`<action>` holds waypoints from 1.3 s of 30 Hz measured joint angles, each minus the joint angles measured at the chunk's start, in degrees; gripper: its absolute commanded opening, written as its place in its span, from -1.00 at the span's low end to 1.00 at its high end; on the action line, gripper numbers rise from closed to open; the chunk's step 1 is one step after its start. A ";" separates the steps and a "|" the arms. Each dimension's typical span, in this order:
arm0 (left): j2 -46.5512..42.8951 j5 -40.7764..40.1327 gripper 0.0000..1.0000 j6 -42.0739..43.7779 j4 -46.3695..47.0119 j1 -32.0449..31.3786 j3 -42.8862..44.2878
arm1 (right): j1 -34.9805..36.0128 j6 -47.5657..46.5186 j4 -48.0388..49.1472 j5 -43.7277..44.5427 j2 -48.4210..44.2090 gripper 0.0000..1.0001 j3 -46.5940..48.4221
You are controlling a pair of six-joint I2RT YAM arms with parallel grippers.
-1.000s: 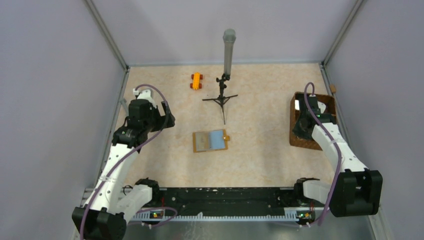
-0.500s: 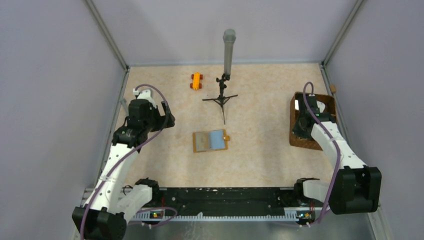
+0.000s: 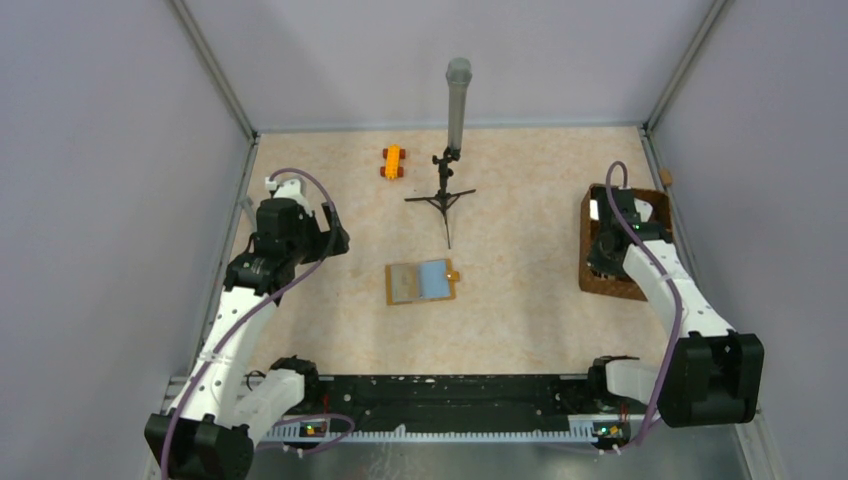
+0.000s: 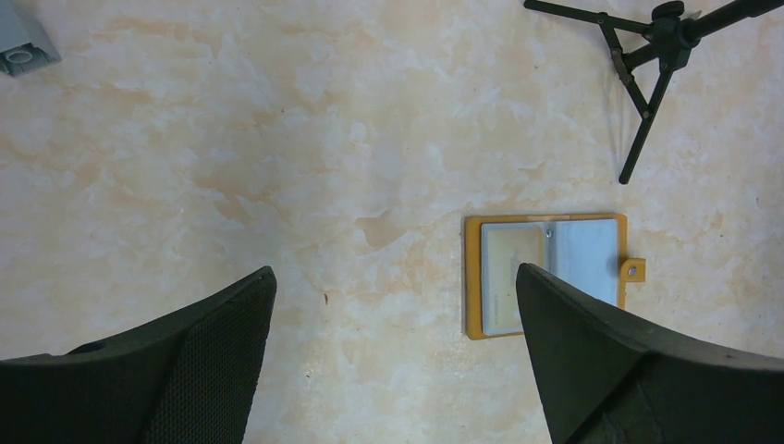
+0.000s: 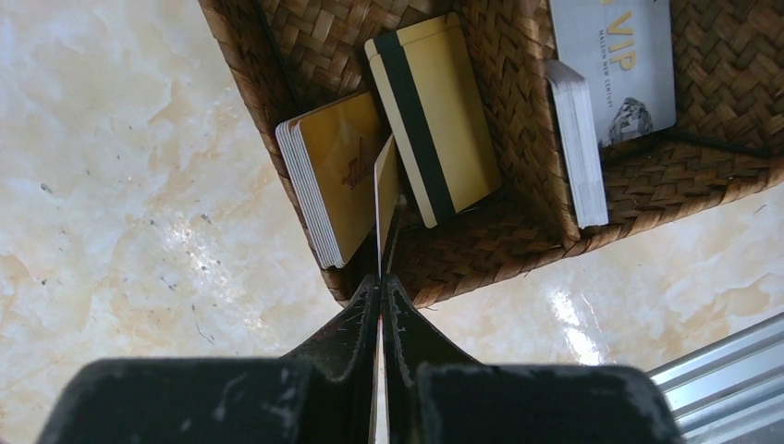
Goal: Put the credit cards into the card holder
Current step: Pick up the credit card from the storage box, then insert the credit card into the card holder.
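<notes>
The mustard-orange card holder [image 3: 421,282] lies open flat mid-table, also in the left wrist view [image 4: 473,277]. A pale blue card [image 4: 586,259] lies in its right half and a pale beige-grey card [image 4: 511,277] in its left half. My left gripper [image 4: 396,273] hangs open above the table, left of the holder, with nothing between its fingers. My right gripper [image 5: 380,277] is over the near corner of the wicker basket [image 5: 481,245], shut on a thin gold card [image 5: 386,180] seen edge-on. In the top view the right gripper [image 3: 603,262] is at the basket's left side.
In the basket's compartments are a stack of gold cards [image 5: 337,180], a gold card with a black stripe [image 5: 434,116], a grey VIP card [image 5: 619,65] and a white stack [image 5: 578,139]. A small tripod [image 3: 442,195] and an orange toy car [image 3: 392,161] stand behind the holder.
The right arm has shifted slightly at the basket's left side. The left arm and the card holder have not moved.
</notes>
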 measured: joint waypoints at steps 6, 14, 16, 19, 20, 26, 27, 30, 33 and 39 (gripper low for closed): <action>0.00 0.00 0.97 0.00 0.00 0.13 0.00 | 0.00 -0.63 -2.97 3.45 -0.35 -1.00 3.34; -0.07 0.74 0.97 0.46 0.11 0.15 -0.09 | 0.00 -1.86 -6.21 8.31 -2.95 -1.00 11.45; -0.13 2.01 0.97 1.05 0.24 0.15 -0.22 | 0.00 -2.54 -6.75 8.20 -3.98 -1.00 14.29; -0.63 4.90 0.97 2.21 0.98 0.15 -0.70 | 0.00 -3.80 -6.75 5.88 -5.60 -1.00 17.88; -0.85 6.08 0.97 2.51 1.27 0.15 -0.87 | 0.00 -4.44 -6.73 4.11 -6.27 -1.00 19.26; -1.09 16.76 0.97 3.98 3.80 0.07 -1.60 | 3.67 -7.80 -6.80 -6.99 -6.47 -1.00 24.74; -0.98 19.34 0.97 4.07 4.31 -0.09 -1.75 | 5.84 -8.37 -6.71 -8.76 -5.95 -1.00 25.03; -0.02 26.67 0.97 4.24 5.81 -1.55 -1.84 | 13.03 -9.99 -6.40 -15.63 -3.67 -1.00 25.00; 0.35 32.02 0.98 4.24 7.63 -4.66 -2.08 | 18.67 -11.21 -4.00 -24.22 -1.77 -1.00 23.30; 0.33 42.47 0.97 2.34 14.73 -13.60 -4.31 | 28.52 -12.96 1.14 -41.35 1.01 -1.00 19.37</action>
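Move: Off to the right hand's left, about 41 cm and level in reach, lies the open card holder, some 10 cm lower. The striped gold card is about 4 cm ahead, 3 cm right, the silver cards 3 cm ahead, 10 cm right, both about 8 cm down. From the left hand the holder is 18 cm right, 2 cm back and 19 cm down; the tripod stands 24 cm beyond the holder, 5 cm to its right. Keeping its pinch on the gold card, the right hand draws it straight up out of the storage box by about 17 cm, then sweeps some 25 cm left towards the card holder, sinking slightly, drawing back and turning roughly 60 degrees counter-clockwise. The wide-open left hand swings right and back over the holder, turning clockwise. ##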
